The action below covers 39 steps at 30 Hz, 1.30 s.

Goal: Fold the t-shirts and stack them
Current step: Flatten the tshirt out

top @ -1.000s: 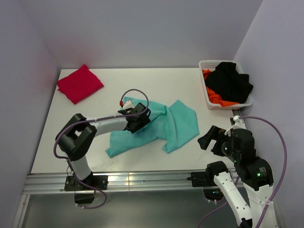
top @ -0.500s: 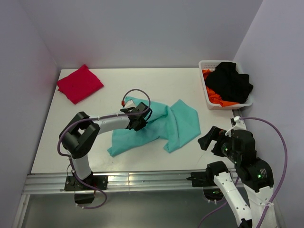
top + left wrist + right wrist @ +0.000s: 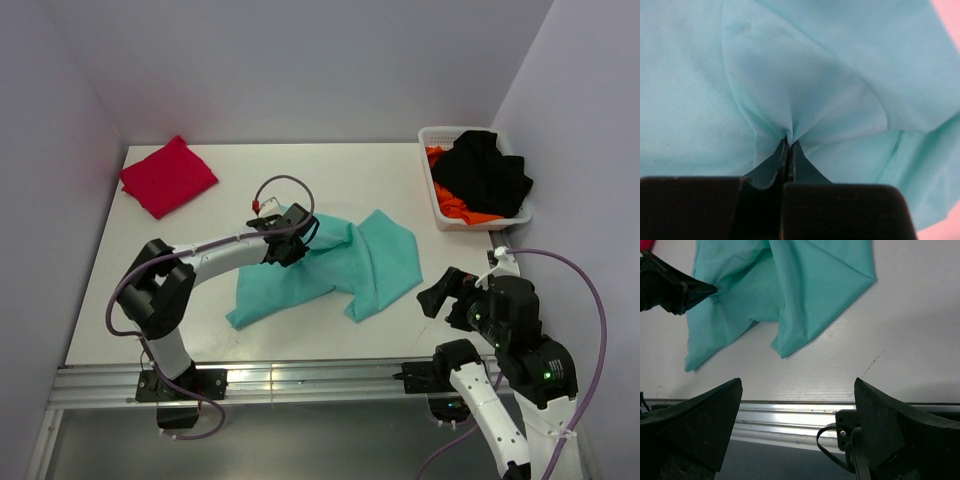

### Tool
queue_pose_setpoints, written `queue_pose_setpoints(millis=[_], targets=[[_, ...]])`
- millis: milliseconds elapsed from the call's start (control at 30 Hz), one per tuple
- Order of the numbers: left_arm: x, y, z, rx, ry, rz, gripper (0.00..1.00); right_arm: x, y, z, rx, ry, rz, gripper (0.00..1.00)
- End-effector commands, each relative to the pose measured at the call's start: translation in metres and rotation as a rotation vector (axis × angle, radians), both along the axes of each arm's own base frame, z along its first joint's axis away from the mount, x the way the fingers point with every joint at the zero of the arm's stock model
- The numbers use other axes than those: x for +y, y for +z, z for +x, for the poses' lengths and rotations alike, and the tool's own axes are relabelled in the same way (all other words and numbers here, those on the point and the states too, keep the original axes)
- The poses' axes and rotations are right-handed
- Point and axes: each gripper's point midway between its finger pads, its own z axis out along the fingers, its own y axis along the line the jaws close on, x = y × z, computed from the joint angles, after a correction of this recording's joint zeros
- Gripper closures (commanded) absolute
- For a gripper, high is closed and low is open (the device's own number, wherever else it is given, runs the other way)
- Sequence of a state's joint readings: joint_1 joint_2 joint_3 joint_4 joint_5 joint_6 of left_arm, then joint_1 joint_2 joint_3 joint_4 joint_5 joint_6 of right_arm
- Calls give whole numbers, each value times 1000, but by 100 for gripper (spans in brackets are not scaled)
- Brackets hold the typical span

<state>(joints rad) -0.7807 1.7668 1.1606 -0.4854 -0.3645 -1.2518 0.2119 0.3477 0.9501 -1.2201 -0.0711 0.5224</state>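
Note:
A teal-green t-shirt (image 3: 340, 265) lies crumpled in the middle of the table, also seen in the right wrist view (image 3: 790, 295). My left gripper (image 3: 290, 243) is shut on a pinch of its cloth (image 3: 790, 100) near the shirt's upper left part; in the left wrist view the jaws meet with the fabric gathered between the fingertips (image 3: 788, 144). A crimson-red t-shirt (image 3: 168, 176) lies folded at the far left corner. My right gripper (image 3: 440, 293) hangs open over the near right edge of the table with nothing between its fingers (image 3: 880, 415).
A white basket (image 3: 444, 218) at the far right holds black (image 3: 485, 175) and orange clothes. A metal rail (image 3: 300, 380) runs along the table's near edge. Walls close in the table on the left, back and right.
My left gripper has closed on the teal t-shirt and lifted the pinched cloth slightly, shifting a little toward the far side. The right arm has barely moved.

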Motion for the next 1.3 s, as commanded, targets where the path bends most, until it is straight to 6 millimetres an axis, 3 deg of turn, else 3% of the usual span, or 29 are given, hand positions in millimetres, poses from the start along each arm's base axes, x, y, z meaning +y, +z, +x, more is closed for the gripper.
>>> queue_pose_setpoints(millis=[0, 300, 467, 600, 700, 833, 967, 1067, 1267], targets=[[1, 49, 19, -93, 11, -35, 98, -1, 11, 2, -55, 4, 0, 0], [7, 59, 20, -96, 10, -35, 96, 0, 12, 3, -48, 8, 1, 0], [11, 65, 22, -106, 10, -30, 100, -1, 12, 3, -53, -2, 3, 0], [18, 74, 23, -121, 7, -12, 100, 15, 6, 5, -14, 69, 45, 0], [24, 79, 26, -127, 9, -7, 100, 20, -13, 14, 118, 69, 41, 0], [36, 83, 28, -130, 22, -21, 100, 35, -23, 32, 239, 104, 70, 0], [46, 87, 26, -136, 20, -29, 100, 38, -63, 41, 367, 55, 59, 4], [53, 90, 25, -142, 19, -30, 100, 54, -89, 46, 443, 62, 53, 4], [68, 91, 25, -148, 26, -44, 100, 92, -108, 49, 491, 147, -26, 3]])
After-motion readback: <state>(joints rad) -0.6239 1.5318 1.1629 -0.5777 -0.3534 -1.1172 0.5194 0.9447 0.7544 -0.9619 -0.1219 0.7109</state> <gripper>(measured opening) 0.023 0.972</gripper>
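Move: Over the near right of the table, the open right hand has the teal t-shirt's near right corner about 14 cm to its left, 4 cm ahead and 21 cm below; the t-shirt's right corner is roughly 12 cm ahead, 1 cm left, equally low. The left hand already pinches the t-shirt. From there its near left corner is some 17 cm back and 15 cm left, and the near right corner 15 cm back and 12 cm right, both about 4 cm lower. Lifting its pinch of the t-shirt, the left hand rises some 8 cm in all, pausing after the first half, then also draws about 6 cm left, fingers kept shut. Later the right hand swoops down some 11 cm and 8 cm left, a little forward, towards the near right corner, tipping its fingers downward about 30 degrees with the jaws wide. ##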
